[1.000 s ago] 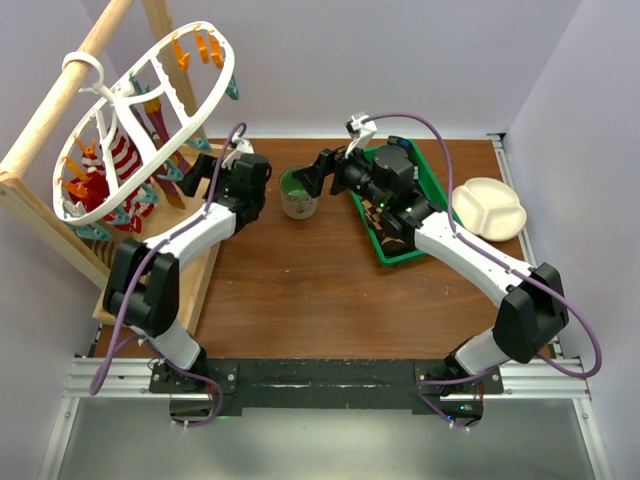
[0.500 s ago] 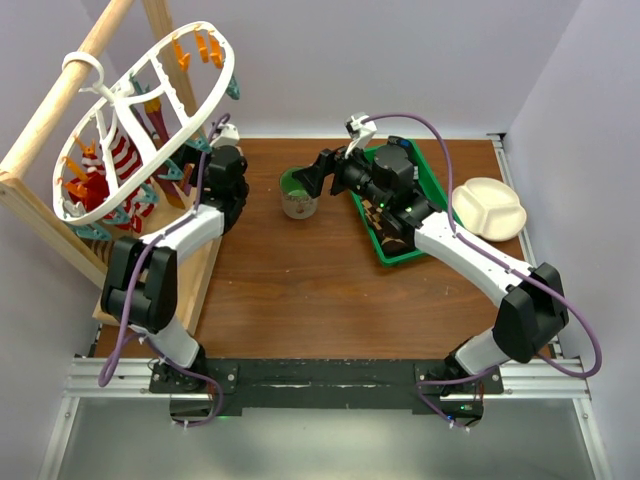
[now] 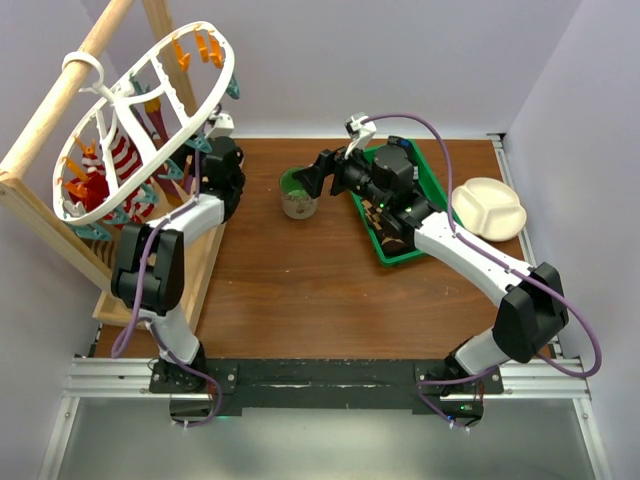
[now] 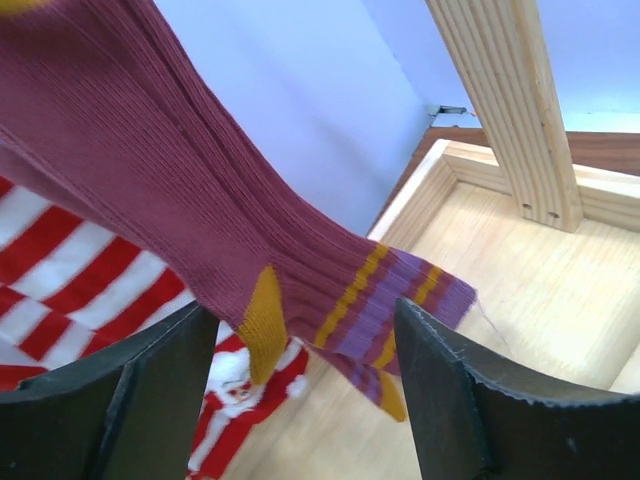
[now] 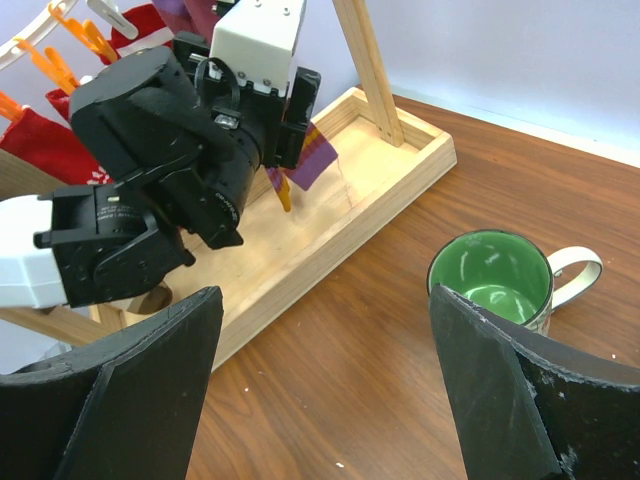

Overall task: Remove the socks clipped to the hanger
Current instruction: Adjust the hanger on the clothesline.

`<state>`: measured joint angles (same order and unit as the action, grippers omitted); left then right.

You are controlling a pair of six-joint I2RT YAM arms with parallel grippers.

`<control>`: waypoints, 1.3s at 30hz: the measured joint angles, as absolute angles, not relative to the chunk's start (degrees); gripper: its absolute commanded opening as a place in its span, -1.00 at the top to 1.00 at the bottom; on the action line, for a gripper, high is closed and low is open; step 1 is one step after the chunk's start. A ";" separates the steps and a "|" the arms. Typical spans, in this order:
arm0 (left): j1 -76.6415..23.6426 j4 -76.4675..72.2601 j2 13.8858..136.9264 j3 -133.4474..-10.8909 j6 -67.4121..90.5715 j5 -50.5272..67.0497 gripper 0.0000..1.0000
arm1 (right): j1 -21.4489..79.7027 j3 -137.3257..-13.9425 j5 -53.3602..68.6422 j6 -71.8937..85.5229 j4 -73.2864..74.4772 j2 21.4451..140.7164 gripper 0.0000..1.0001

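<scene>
The white oval hanger (image 3: 224, 92) hangs from a wooden pole at the far left, with orange and teal clips round its rim. Several socks dangle under it, among them a red-and-white striped one (image 3: 122, 150). My left gripper (image 3: 203, 152) reaches in below the rim. In the left wrist view a maroon sock (image 4: 180, 180) with yellow and purple bands hangs between its jaws, which stand apart, a gap on each side (image 4: 300, 320). The striped sock (image 4: 60, 270) lies behind it. My right gripper (image 5: 325, 300) hovers open above the table, holding nothing.
A green-lined mug (image 3: 298, 192) stands mid-table just under the right gripper. A green tray (image 3: 432, 175) and a white divided plate (image 3: 489, 208) sit at the back right. The hanger's wooden frame has a boxed base (image 5: 330, 200) and an upright post (image 4: 510, 100).
My left arm moved slightly farther in under the hanger's rim, and its jaws have narrowed around the maroon sock. The right arm has not moved.
</scene>
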<state>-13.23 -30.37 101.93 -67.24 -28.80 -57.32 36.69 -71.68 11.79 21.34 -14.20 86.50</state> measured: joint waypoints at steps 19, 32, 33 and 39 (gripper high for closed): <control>-11.55 -30.96 102.85 -67.33 -23.07 -49.52 1.00 | 36.69 -71.09 11.75 20.88 -14.35 86.54 -0.75; -19.62 -32.93 96.73 -62.13 -23.55 -39.55 1.00 | 36.69 -71.16 11.16 19.86 -14.17 86.63 -0.76; -20.49 -32.95 96.38 -62.11 -23.55 -38.81 1.00 | 36.69 -71.18 11.03 19.81 -14.15 86.63 -0.76; -22.92 -31.75 94.52 -61.95 -22.41 -34.54 1.00 | 36.47 -73.21 9.93 19.27 -13.72 86.63 -0.78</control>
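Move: The maroon sock's yellow heel hangs right between my half-closing left fingertips, about 2 cm ahead, 2 cm to the left and level with them. The striped sock hangs some 12 cm to that hand's left, hardly nearer the base; the wooden post rises about 10 cm ahead and 3 cm to its right. The mug stands some 28 cm right of it, 4 cm back and 17 cm lower. From my right hand the heel is about 14 cm ahead, 28 cm left and 10 cm lower. With my left hand I ease a centimetre or two forward and slightly down while my fingers shut on the yellow heel of the maroon sock. Then, keeping that pinch, I draw the sock some 14 cm to my right, towards the mug's side, rising about 3 cm at the end and turning the hand about 30 degrees clockwise until it points mostly forward. ##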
